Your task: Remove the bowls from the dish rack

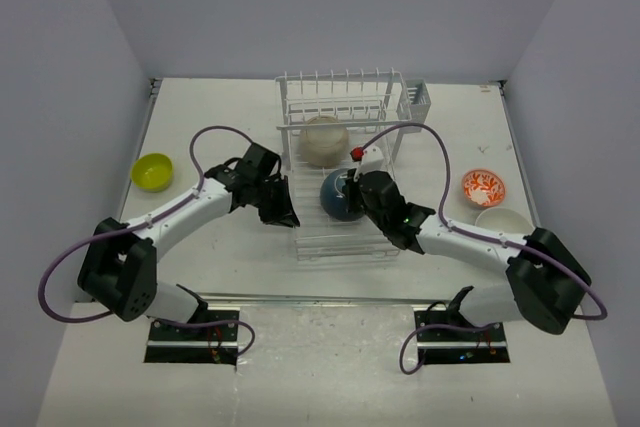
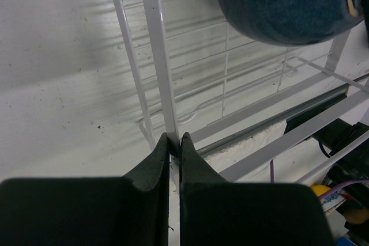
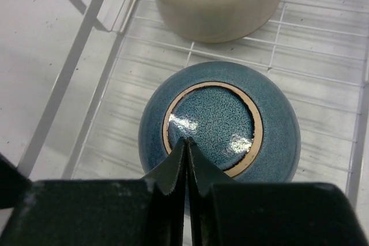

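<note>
The white wire dish rack [image 1: 388,107] stands mid-table. A dark blue bowl [image 1: 338,197] [image 3: 271,108] lies upside down on its grid base, and a beige bowl [image 1: 325,140] [image 3: 216,4] sits upside down behind it. My right gripper [image 1: 357,189] [image 3: 186,141] is shut, its tips at the blue bowl's tan foot ring with nothing between them. My left gripper [image 1: 288,215] [image 2: 174,138] is shut on a white bar of the rack [image 2: 158,56] at its left edge. The blue bowl [image 2: 277,4] shows at the top right of the left wrist view.
A yellow-green bowl [image 1: 152,171] sits on the table at the left. At the right stand a white bowl with an orange-red pattern [image 1: 484,187] and a plain whitish bowl [image 1: 503,220]. A small grey caddy [image 1: 417,99] hangs on the rack's far right corner.
</note>
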Robot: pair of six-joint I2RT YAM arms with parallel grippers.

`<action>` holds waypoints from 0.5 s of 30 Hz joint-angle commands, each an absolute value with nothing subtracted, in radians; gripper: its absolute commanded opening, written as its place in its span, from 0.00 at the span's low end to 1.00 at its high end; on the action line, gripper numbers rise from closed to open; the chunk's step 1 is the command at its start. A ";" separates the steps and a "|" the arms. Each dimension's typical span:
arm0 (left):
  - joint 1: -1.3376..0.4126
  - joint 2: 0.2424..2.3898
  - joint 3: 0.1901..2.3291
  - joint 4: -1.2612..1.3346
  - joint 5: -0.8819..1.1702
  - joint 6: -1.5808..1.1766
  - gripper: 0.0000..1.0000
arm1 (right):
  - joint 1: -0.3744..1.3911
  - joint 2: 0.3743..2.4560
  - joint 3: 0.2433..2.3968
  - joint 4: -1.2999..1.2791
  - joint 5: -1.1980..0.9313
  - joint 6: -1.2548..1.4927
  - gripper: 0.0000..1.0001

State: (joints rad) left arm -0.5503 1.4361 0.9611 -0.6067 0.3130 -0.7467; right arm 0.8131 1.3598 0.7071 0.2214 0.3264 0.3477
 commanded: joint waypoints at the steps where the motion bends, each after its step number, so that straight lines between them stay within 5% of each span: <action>1: -0.555 1.508 0.956 -0.568 0.230 -0.670 0.00 | 0.870 1.341 0.703 0.074 0.327 0.416 0.00; 15: -0.555 1.537 0.982 -0.538 0.226 -0.692 0.00 | 0.988 1.260 0.778 -0.145 0.264 0.449 0.00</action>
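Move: The right hand's shut fingertips are already on the foot of the upturned blue bowl, whose middle lies about 2 cm ahead and 4 cm below. The rack's front rail, towards which the bowl is being taken, is some 11 cm back and straight behind. The cream bowl stands roughly 11 cm ahead and 6 cm to the left. From the left hand, the blue bowl is about 8 cm ahead and 12 cm to the right. With its shut fingertips still bearing on the foot of the blue bowl, the right hand drags it back towards the rack's front rail at one height, about 6 cm back and 3 cm left, the leftward part dying out so that the last stretch runs straight back. Its wrist turns some 10 degrees counter-clockwise and tips a little farther down as it goes, while the left hand stays in place with its fingers still shut on the rack's left rail. ##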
